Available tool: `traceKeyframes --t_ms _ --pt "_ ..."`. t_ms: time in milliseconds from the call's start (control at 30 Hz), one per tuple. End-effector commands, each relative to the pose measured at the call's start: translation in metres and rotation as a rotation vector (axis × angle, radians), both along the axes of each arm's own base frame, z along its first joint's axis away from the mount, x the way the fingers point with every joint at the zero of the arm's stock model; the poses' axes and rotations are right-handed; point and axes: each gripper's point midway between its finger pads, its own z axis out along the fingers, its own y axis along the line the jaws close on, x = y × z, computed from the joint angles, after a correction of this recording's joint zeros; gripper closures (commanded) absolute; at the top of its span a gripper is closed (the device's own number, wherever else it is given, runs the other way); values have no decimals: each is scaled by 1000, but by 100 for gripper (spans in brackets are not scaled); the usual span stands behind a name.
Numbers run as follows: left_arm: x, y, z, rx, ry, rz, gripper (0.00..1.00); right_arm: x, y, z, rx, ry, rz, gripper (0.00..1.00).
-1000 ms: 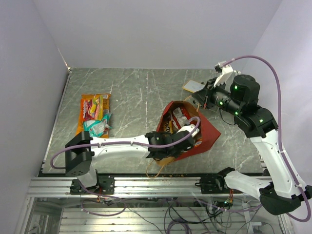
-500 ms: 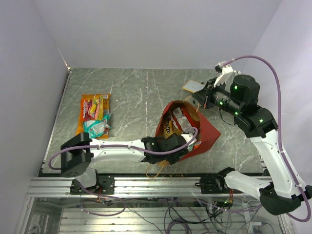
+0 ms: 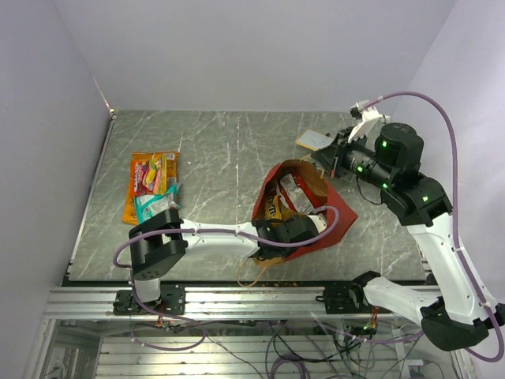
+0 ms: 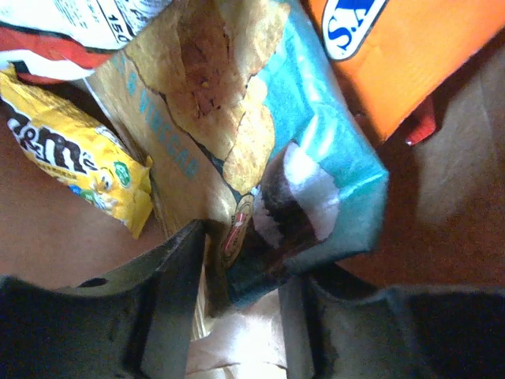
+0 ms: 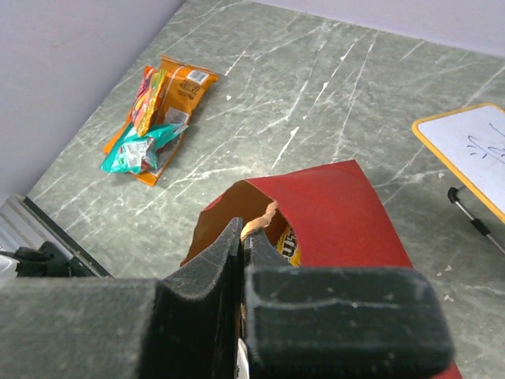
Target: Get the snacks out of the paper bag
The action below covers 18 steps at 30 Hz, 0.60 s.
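Observation:
The red paper bag [image 3: 341, 212] lies open on the table, brown inside. My right gripper [image 3: 322, 160] is shut on its tan handle [image 5: 259, 223] and holds the mouth up. My left gripper [image 3: 312, 224] reaches inside the bag. In the left wrist view its fingers [image 4: 175, 292] stand apart, with the lower corner of a teal packet [image 4: 331, 150] between them. A yellow candy packet [image 4: 79, 158], an orange packet [image 4: 410, 55] and a white-and-red packet [image 4: 55, 24] lie around it in the bag. Other snacks [image 3: 152, 185] lie in a pile on the table at the left.
A white card with a tan rim [image 3: 313, 140] lies behind the bag, close to my right gripper. The bag's second loop handle [image 3: 254, 273] hangs toward the near table edge. A metal rail [image 3: 237, 300] runs along the front.
My left arm has pushed further right and deeper into the bag, and its jaws have spread wider. The right gripper has held its place on the handle.

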Motion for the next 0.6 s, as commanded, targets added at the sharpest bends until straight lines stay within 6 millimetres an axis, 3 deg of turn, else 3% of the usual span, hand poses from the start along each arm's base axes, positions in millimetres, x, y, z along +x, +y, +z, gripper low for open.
traceKeyframes --t_ms 0,167,233,567 --pt "16 -11 29 -69 -54 43 56 -4 -4 11 18 -37 -5 100" --pt "17 -6 43 -65 -66 56 86 -4 -3 12 23 -43 -3 100" --pt "17 -3 51 -72 -67 60 92 -3 -4 13 21 -47 -6 100" --pt "24 10 108 -135 -119 137 93 -3 -4 15 6 -58 -1 100"
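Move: The half-open left fingers, inside the paper bag, straddle the near end of the brown-and-turquoise chip packet, whose middle lies about 4 cm ahead, 4 cm right and 2 cm below. The yellow M&M's packet is about 8 cm ahead and 1 cm left, the red-and-white packet some 13 cm ahead and 3 cm right, the orange packet roughly 3 cm ahead and 12 cm right, all slightly lower. From the right hand the chip packet is about 5 cm back, straight below by some 32 cm. The left hand eases about half a centimetre forward and rises a little while its fingers shut from half open to nearly closed, pinching the near end of the chip packet; with that grip it then speeds up and lifts nearly straight upward, about 5 cm in all, hardly turning the wrist. The right hand stays put with its fingers shut on the bag's handle, keeping the bag held against the pull. ##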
